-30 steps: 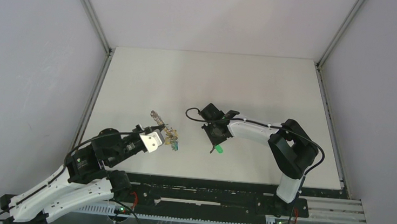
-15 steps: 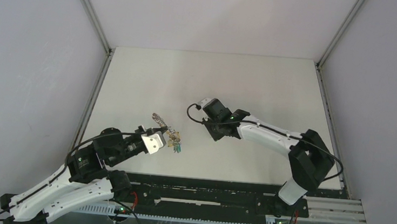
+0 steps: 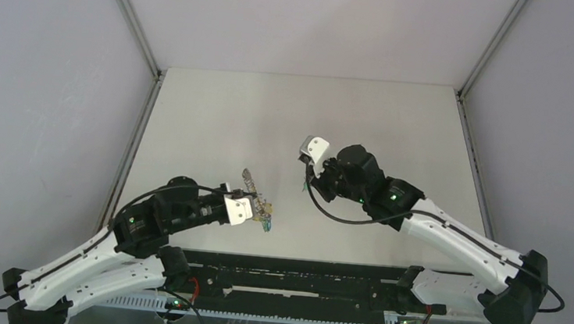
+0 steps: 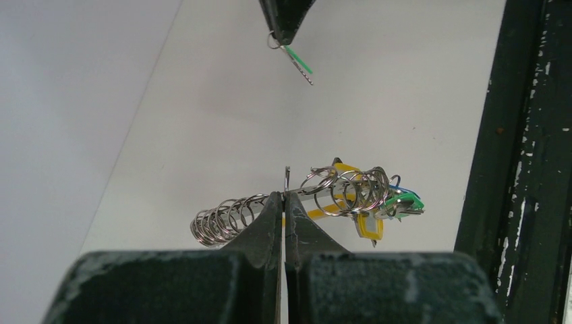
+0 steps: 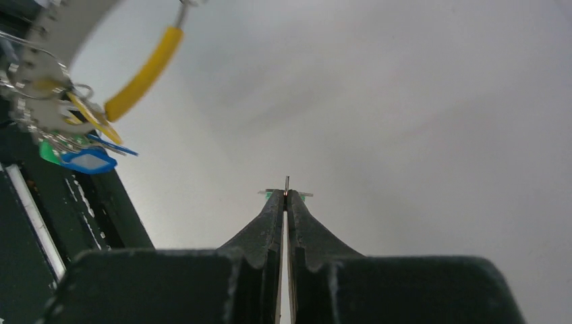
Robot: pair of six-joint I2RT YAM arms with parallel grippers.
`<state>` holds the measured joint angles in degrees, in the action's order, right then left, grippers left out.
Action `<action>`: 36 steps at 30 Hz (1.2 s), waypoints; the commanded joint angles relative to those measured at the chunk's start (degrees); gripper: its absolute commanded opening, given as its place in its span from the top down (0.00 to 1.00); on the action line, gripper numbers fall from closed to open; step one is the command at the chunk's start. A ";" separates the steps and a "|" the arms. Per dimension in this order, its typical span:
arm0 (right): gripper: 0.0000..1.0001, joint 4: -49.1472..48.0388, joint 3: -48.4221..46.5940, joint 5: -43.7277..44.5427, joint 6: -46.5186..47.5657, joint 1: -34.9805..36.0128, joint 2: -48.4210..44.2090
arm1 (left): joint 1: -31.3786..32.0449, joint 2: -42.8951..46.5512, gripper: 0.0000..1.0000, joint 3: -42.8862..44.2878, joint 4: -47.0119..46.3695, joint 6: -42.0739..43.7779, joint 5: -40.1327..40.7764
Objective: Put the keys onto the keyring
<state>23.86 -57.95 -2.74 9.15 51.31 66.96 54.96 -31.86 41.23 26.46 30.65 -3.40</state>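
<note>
My left gripper (image 4: pixel 284 194) is shut on the keyring (image 4: pixel 222 219), a silvery strip strung with many rings and a yellow band (image 4: pixel 317 213). It hangs above the table. A green key (image 4: pixel 405 200) and a blue key (image 5: pixel 88 160) dangle from its right end. From above, the left gripper (image 3: pixel 255 205) and the keyring (image 3: pixel 249 179) are left of centre. My right gripper (image 5: pixel 287 194) is shut on another green key (image 4: pixel 299 62), held in the air. It hangs beyond the keyring and apart from it. In the top view the right gripper (image 3: pixel 310 178) is near the middle.
The white table (image 3: pixel 217 117) has a black rail (image 3: pixel 297 276) along its near edge, close to the keyring's key end. Grey walls and metal corner posts (image 3: pixel 132 19) enclose the table. A black cable (image 3: pixel 323 208) loops under the right wrist.
The right gripper lifted the green key off the table, and its arm swung up and stretched out. The left gripper moved right with the keyring.
</note>
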 commanded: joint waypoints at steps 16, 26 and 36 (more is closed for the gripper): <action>1.00 -6.36 1.20 -14.87 21.77 4.61 -7.72 | -0.20 -6.20 1.00 8.45 -3.73 4.75 -10.81; 1.00 -4.99 -0.40 -7.43 24.41 10.47 -5.27 | -0.20 -4.53 1.00 4.61 -5.39 3.37 -12.05; 1.00 -6.04 -0.41 -4.85 26.43 13.98 -5.81 | -0.20 -4.82 1.00 2.95 -5.71 3.53 -11.26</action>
<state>19.90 -56.40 -9.65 33.74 63.61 62.06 54.96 -37.01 44.99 24.56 34.04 -14.33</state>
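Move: The left hand still pinches the keyring, whose middle sits at its fingertips; the green key in the right hand is about 13 cm to its right, 4 cm ahead and 4 cm lower. From the right hand, the keyring's middle lies some 6 cm back, 13 cm left and 3 cm higher. The coloured keys already on it hang about 11 cm back and 10 cm left of the right hand, roughly at its height. Still pinching the green key by its bow, the right hand draws back about 7 cm and left towards the keyring, rising some 4 cm and easing down slightly at the end, while turning roughly 30 degrees counter-clockwise and tipping its fingers up towards level. The left hand keeps its pinch and brings the keyring about 3 cm right to meet it, rising then partly sinking, turned some 10 degrees clockwise. ##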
